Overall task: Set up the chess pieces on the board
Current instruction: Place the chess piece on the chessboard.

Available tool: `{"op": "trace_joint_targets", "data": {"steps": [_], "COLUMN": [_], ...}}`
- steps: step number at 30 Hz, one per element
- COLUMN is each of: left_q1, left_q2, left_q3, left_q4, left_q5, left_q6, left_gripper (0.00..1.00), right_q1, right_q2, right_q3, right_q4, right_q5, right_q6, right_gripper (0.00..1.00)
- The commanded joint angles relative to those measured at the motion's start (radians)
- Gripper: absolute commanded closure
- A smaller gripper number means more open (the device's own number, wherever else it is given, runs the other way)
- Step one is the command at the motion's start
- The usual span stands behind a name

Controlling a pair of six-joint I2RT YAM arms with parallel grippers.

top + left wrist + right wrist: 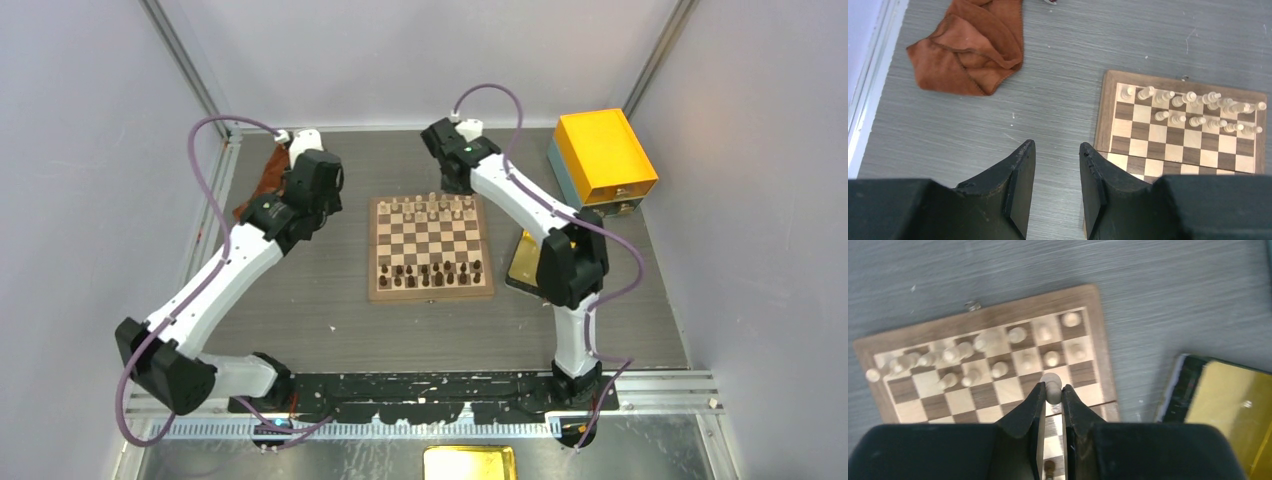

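The board (431,295) lies mid-table. Cream chess pieces (432,208) fill its farthest row and most of the next, and dark pieces (432,274) stand on the near rows. My right gripper (1052,387) is shut on a cream pawn (1051,381), held above the board (1105,355) near its right edge, beside the other cream pieces (998,369). My left gripper (1057,145) is open and holds nothing. It hangs over the grey table just left of the board (1103,110), whose cream pieces (1193,107) stand to the right.
A rust-orange cloth (970,50) lies crumpled at the far left. An orange-yellow box (603,155) stands at the far right. A shallow golden-yellow tray (1228,405) sits just right of the board, partly under my right arm.
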Motion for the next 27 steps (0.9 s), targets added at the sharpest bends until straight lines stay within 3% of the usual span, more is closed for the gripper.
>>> {"op": "trace_joint_targets", "data": {"steps": [1, 13, 27], "left_q1": [0.027, 0.04, 0.041], "left_q2": [-0.071, -0.159, -0.199], "left_q3": [-0.028, -0.083, -0.088], "left_q4": [-0.029, -0.049, -0.052], "left_q5": [-0.036, -0.029, -0.023], "left_q6": [-0.053, -0.078, -0.086], "left_gripper": [0.61, 0.61, 0.61], "right_q1": [0.069, 0.21, 0.262], "right_q2": [0.061, 0.225, 0.351], "right_q3": [0.118, 0.334, 0.48], "right_q4": [0.045, -0.012, -0.084], "right_q5": [-0.047, -0.068, -0.099], "right_q6": [-0.074, -0.102, -0.085], "right_gripper": [0.99, 0.99, 0.99]}}
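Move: The closed right fingers already hold a white pawn over the right side of the board; its empty square, second column from the left and second row from the far edge, lies about 17 cm to the left, level ahead, some 12 cm below. From that square, the standing knight is about 3 cm farther out, the corner rook 3 cm farther out and 3 cm left, and the nearest placed pawn 3 cm right. From the idle left hand the square is roughly 9 cm ahead, 15 cm right and 21 cm below. Keeping its pinch on the pawn, the right hand sweeps left about 17 cm across the far half of the board towards the gap at the left end of the white pawn row, slowing as it gets there, sinking some 4 cm overall, mostly late, and turning about 20 degrees counter-clockwise. The empty left hand backs off from the board meanwhile, some 5 cm back and to the left, its fingers staying open. ##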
